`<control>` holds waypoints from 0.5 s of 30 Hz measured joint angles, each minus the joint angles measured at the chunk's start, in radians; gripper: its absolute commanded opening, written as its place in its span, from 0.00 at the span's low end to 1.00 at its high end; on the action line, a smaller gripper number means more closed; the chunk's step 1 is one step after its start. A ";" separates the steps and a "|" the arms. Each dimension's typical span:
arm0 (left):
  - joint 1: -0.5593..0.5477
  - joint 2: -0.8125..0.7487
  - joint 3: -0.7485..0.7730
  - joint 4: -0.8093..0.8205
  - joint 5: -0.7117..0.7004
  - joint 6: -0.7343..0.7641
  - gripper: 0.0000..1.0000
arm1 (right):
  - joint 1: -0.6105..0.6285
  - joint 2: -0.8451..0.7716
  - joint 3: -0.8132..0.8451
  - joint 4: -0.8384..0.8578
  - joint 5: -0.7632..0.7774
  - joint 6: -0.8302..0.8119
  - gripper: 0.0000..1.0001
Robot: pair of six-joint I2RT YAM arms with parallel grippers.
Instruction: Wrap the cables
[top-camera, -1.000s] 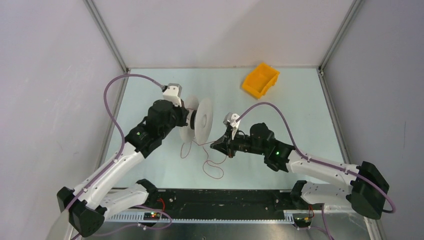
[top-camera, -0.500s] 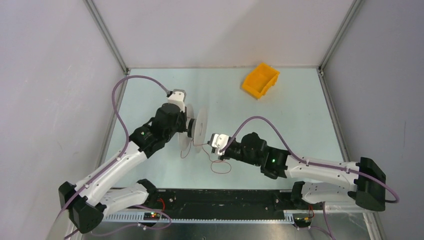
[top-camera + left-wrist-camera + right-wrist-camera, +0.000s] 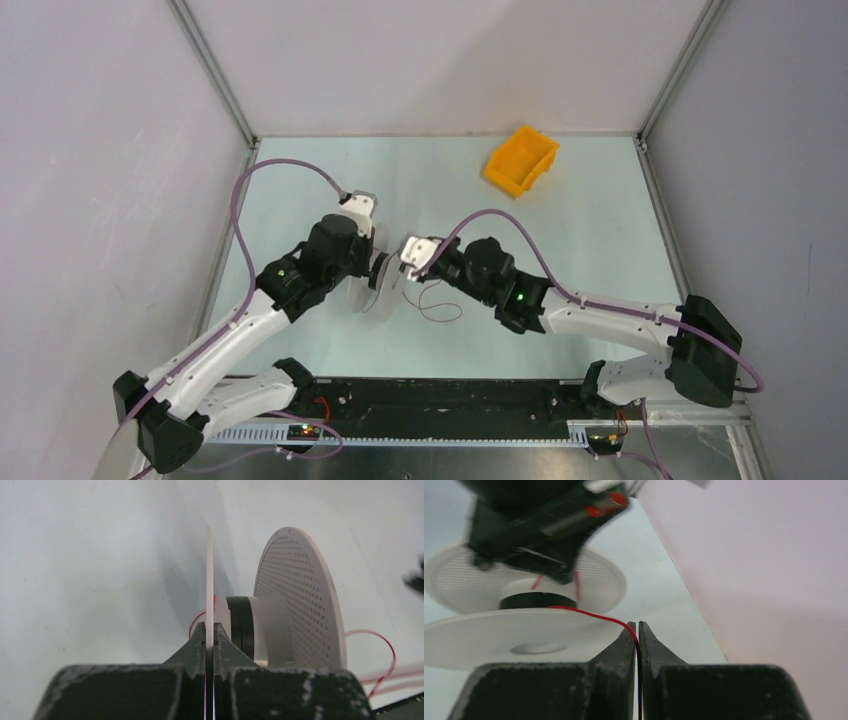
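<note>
A white spool (image 3: 388,272) with perforated flanges (image 3: 300,600) and a black-banded hub is held off the table by my left gripper (image 3: 209,626), which is shut on the edge of its thin near flange (image 3: 209,580). The cable (image 3: 594,615) is a hair-thin red wire running from the hub into my right gripper (image 3: 638,625), whose jaws are pinched on it. In the top view the right gripper (image 3: 403,268) sits right against the spool, and a loose red loop (image 3: 440,306) lies on the table below it. More red wire (image 3: 385,645) curls behind the far flange.
An orange bin (image 3: 520,160) lies tilted at the back right of the pale green table (image 3: 600,230). Purple hoses arch over both arms. Grey walls close in the left and right sides; a black rail runs along the near edge.
My right gripper has swung up and back to the spool, drawing the red wire with it. The loose loops on the table have shrunk. The left arm has shifted the spool slightly lower.
</note>
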 measured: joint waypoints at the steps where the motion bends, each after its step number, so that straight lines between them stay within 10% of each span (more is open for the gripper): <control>1: 0.000 -0.012 -0.002 0.000 0.019 0.010 0.00 | -0.025 0.002 0.017 -0.018 -0.012 0.016 0.09; 15: 0.042 -0.092 0.062 -0.078 0.175 0.016 0.00 | -0.319 0.002 0.042 -0.188 -0.404 0.390 0.12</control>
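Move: The left gripper holds the spool by its left flange; the black-banded hub lies about 3 cm ahead of it, 4 cm right and 5 cm below. From the right gripper, which pinches the red cable, that hub is some 7 cm left, 1 cm back and 12 cm lower. The right flange is about 4 cm left of the right gripper, 2 cm back and 12 cm below; the loose cable loop lies on the table about 6 cm back, 2 cm right and 25 cm below. Carry the pinched red cable over to the spool's right: swing the right gripper about 4 cm forward and 4 cm right, then let it sink some 3 cm while its fingers tip down about 25 degrees, keeping them shut. Meanwhile lift the left gripper about 3 cm and ease it 2 cm back, still clamping the left flange. ##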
